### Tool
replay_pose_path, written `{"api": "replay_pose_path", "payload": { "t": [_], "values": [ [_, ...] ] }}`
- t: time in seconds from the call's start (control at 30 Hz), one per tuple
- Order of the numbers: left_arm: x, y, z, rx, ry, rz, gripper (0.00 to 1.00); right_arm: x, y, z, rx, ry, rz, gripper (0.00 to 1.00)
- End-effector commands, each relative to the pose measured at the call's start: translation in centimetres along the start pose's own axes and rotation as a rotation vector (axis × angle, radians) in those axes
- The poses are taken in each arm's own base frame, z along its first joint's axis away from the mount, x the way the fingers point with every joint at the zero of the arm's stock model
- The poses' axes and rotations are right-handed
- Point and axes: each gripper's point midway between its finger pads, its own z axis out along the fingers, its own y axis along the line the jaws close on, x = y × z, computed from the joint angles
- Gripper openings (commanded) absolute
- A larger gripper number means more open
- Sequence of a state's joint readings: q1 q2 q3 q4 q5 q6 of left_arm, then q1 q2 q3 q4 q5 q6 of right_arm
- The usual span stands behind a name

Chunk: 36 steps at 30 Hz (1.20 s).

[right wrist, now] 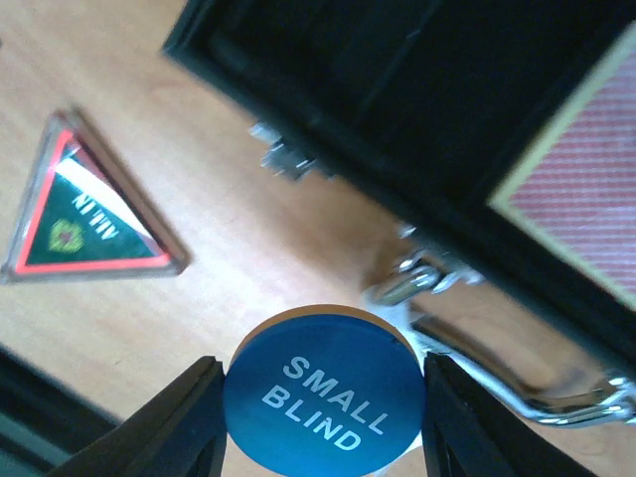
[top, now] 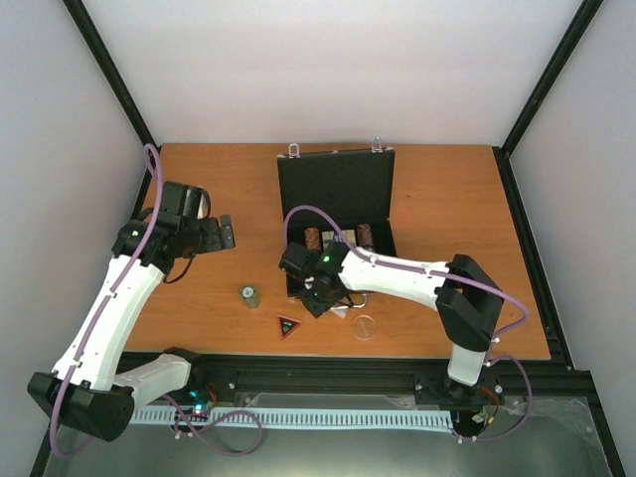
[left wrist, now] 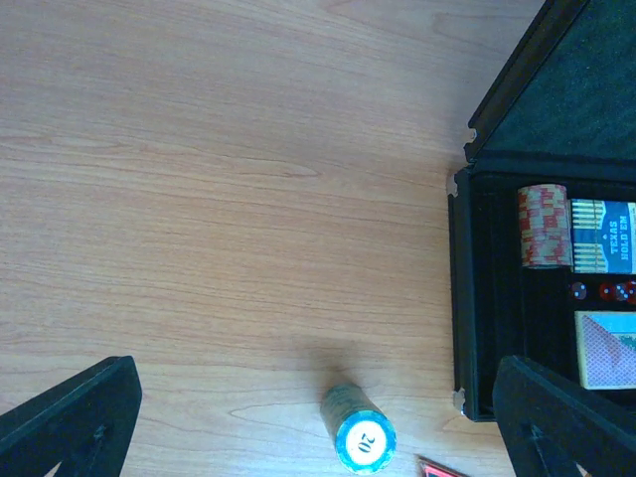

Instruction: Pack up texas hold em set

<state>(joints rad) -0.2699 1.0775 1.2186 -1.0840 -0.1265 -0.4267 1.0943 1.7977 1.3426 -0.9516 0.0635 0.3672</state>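
The black briefcase (top: 338, 184) lies open mid-table, lid up at the back. Its tray (left wrist: 467, 298) holds a red-and-white chip stack (left wrist: 543, 226), a boxed card deck (left wrist: 604, 237), red dice (left wrist: 606, 291) and a second deck (left wrist: 608, 350). My right gripper (top: 316, 298) hangs just in front of the case, shut on the blue round "SMALL BLIND" button (right wrist: 324, 393) beside the silver handle (right wrist: 497, 368). A teal chip stack (left wrist: 359, 429) stands on the table left of the case. My left gripper (left wrist: 316, 417) hovers above it, open and empty.
A triangular "ALL IN" marker (top: 288, 326) lies near the front edge, also in the right wrist view (right wrist: 87, 204). A clear round disc (top: 365, 326) sits right of it. Bare wood stretches left of the case and to its right.
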Motion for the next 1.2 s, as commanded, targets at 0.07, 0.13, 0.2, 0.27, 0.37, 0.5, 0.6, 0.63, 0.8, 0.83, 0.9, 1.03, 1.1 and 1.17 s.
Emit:
{"api": "replay_pose_path", "payload": {
  "t": [0.07,0.13,0.2,0.27,0.37,0.5,0.6,0.63,0.8,0.83,0.9,1.03,1.1,1.17],
  "values": [
    [-0.4,0.2,-0.5,0.000,-0.031,-0.021,1.00,-3.1,-5.5,-1.7,0.057,-0.060,0.055,0.41],
    [-0.4,0.1,-0.4,0.001,-0.029,-0.020,1.00,-4.3,-7.1,-1.6,0.069,-0.073,0.071,0.41],
    [-0.5,0.0,-0.3,0.003,-0.027,-0.019,1.00,-5.4,-8.6,-1.4,0.085,-0.080,0.085,0.41],
    [-0.6,0.0,-0.2,0.001,-0.027,-0.016,1.00,-6.8,-9.9,-1.3,0.100,-0.097,0.096,0.41],
    [-0.7,-0.1,0.0,-0.002,-0.025,-0.011,1.00,-8.2,-11.6,-0.5,0.114,-0.107,0.115,0.41],
    [-0.7,-0.1,0.3,-0.008,-0.013,-0.001,1.00,-9.3,-13.3,1.0,0.126,-0.106,0.130,0.41],
    [-0.7,0.0,0.5,-0.015,-0.008,0.004,1.00,-10.1,-14.2,1.9,0.150,-0.115,0.132,0.41],
    [-0.7,0.0,0.5,-0.016,-0.007,0.007,1.00,-10.4,-14.5,2.2,0.165,-0.122,0.133,0.41],
    [-0.8,-0.2,0.9,-0.017,0.002,0.014,1.00,-11.7,-15.9,2.7,0.225,-0.169,0.157,0.41],
    [-0.8,-0.2,1.0,-0.018,0.005,0.017,1.00,-11.9,-16.1,2.8,0.233,-0.177,0.164,0.41],
    [-0.8,-0.2,1.1,-0.020,0.008,0.021,1.00,-12.2,-16.3,3.0,0.244,-0.191,0.173,0.41],
    [-0.8,-0.2,1.4,-0.023,0.012,0.026,1.00,-12.5,-16.8,3.3,0.260,-0.205,0.183,0.41],
    [-0.8,-0.2,1.5,-0.023,0.015,0.029,1.00,-12.6,-17.0,3.6,0.268,-0.202,0.183,0.41],
    [-0.8,-0.2,1.6,-0.026,0.017,0.031,1.00,-12.8,-17.3,4.0,0.275,-0.199,0.186,0.41]
  ]
}}
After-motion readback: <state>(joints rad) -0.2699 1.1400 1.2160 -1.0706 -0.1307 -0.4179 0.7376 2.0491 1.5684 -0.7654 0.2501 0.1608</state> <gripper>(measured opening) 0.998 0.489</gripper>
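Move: The right hand holds the small blind button; the blue card box in the case lies about 20 cm ahead, 5 cm right and 4 cm below. From this hand, the red chip stack is 20 cm ahead and 2 cm left, the pink card pack 10 cm ahead and 6 cm right, the all-in triangle 3 cm back and 7 cm left. From the left hand, the blue card box is roughly 10 cm ahead, 30 cm right, 21 cm below. Still pinching the small blind button, the right hand swings about 19 cm forward towards the blue card box. ##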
